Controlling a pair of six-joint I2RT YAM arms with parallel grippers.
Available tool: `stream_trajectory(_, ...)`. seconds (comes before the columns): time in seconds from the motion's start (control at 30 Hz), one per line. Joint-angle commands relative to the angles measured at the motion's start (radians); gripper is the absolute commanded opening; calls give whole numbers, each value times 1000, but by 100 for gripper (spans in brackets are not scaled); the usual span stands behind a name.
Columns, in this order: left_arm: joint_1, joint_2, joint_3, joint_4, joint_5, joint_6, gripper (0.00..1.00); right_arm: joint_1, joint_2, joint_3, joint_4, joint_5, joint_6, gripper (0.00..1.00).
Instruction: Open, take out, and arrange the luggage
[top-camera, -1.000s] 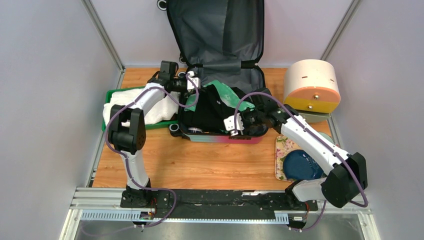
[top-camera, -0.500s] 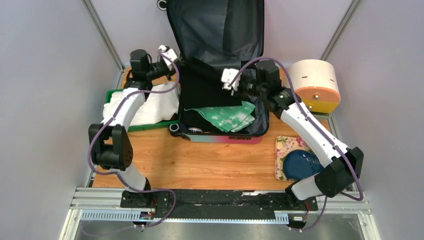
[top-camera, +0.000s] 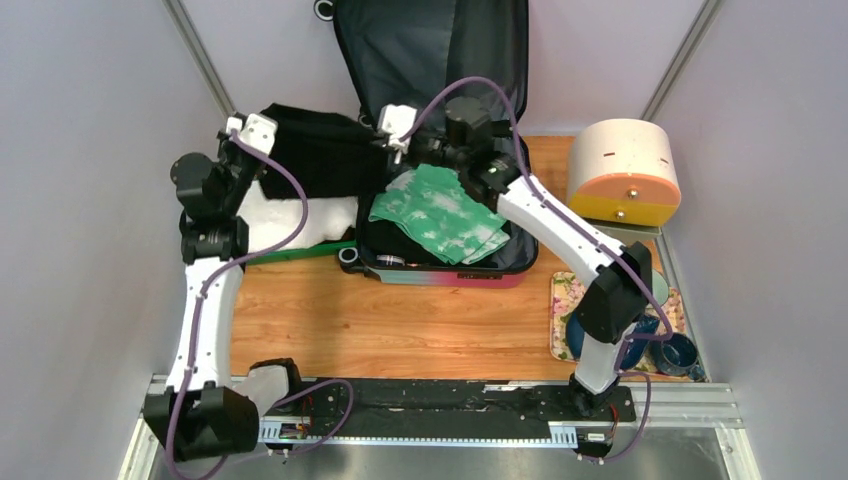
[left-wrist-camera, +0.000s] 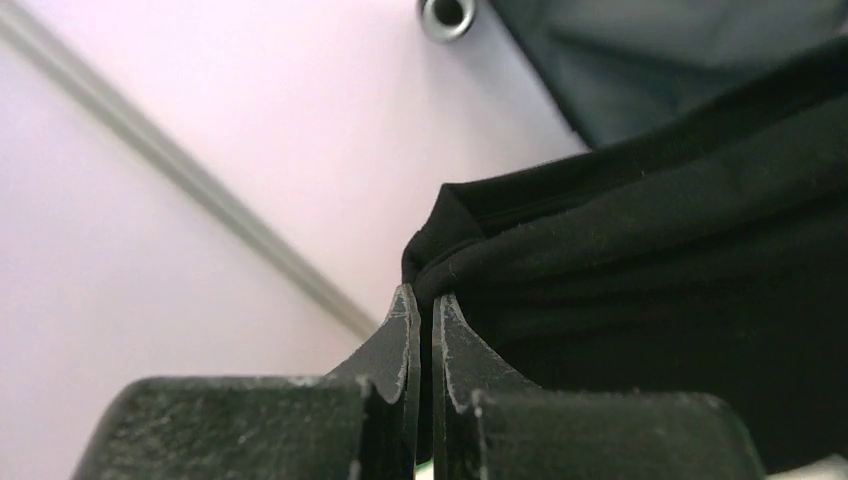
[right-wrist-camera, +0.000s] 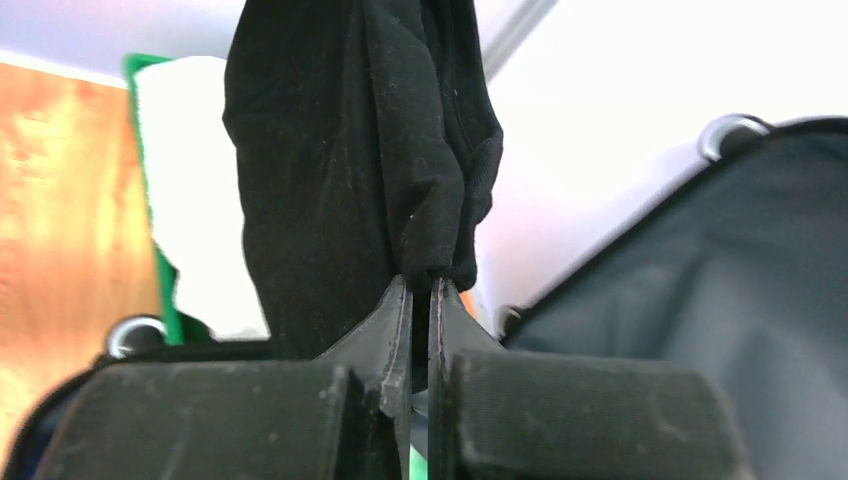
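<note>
The luggage (top-camera: 505, 262) lies open at the back centre, its dark grey lid (top-camera: 430, 50) leaning on the wall. A green patterned cloth (top-camera: 440, 215) lies in the lower half. A black garment (top-camera: 320, 150) hangs stretched between both grippers, above the left rim of the luggage and the green tray. My left gripper (top-camera: 268, 124) is shut on the garment's left corner (left-wrist-camera: 650, 260), the jaws (left-wrist-camera: 422, 295) pinching the fabric. My right gripper (top-camera: 384, 136) is shut on the other corner, and the fabric (right-wrist-camera: 340, 150) hangs from the pinch (right-wrist-camera: 420, 285).
A green tray (top-camera: 290, 250) holding a white cloth (top-camera: 300, 215) sits left of the luggage. A cream-and-orange round container (top-camera: 625, 170) stands at the back right. A floral tray (top-camera: 562, 300) with blue dishes lies at the right front. Grey walls close both sides.
Both arms have lifted the black garment out of the luggage and carried it to the left, over the green tray. The green patterned cloth now lies uncovered.
</note>
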Motion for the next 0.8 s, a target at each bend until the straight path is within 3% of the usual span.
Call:
stream_trajectory(0.0, 31, -125, -81, -58, -258, 106, 0, 66, 76, 81, 61, -82, 86, 0)
stream_trajectory(0.1, 44, -152, -144, -86, -414, 134, 0, 103, 142, 86, 105, -97, 118, 0)
stream_trajectory(0.2, 109, -149, -209, -81, -454, 118, 0, 120, 216, 99, 148, -129, 157, 0)
stream_trajectory(0.37, 195, -80, -256, -63, -449, 49, 0, 120, 261, 53, 217, -140, 210, 0)
stream_trajectory(0.53, 213, -1, -272, -3, -446, -4, 0, 114, 313, 50, 291, -73, 275, 0)
stream_trajectory(0.77, 224, 118, -227, 91, -449, -15, 0, 108, 535, 253, 361, -41, 371, 0)
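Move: Both grippers already hold the black garment between them. From the left hand, the middle of the green tray is almost straight below, about 38 cm down and 8 cm back, with the white towel piled in it. From the right hand, that tray is some 22 cm to the left, 8 cm back and 35 cm down; the green shirt lies about 10 cm to its right, 6 cm back and 23 cm below, inside the open suitcase, whose middle is roughly 12 cm right, 6 cm back and 28 cm down. Keep both grippers shut on the black garment and carry it left and down together, spread out, onto the line of the tray. Bring the left gripper about 17 cm down and 14 cm left to above the tray's far left corner, turning it some 30 degrees counter-clockwise and tipping its fingers down; let the right follow equally left and down from over the suitcase, rolling slightly. ##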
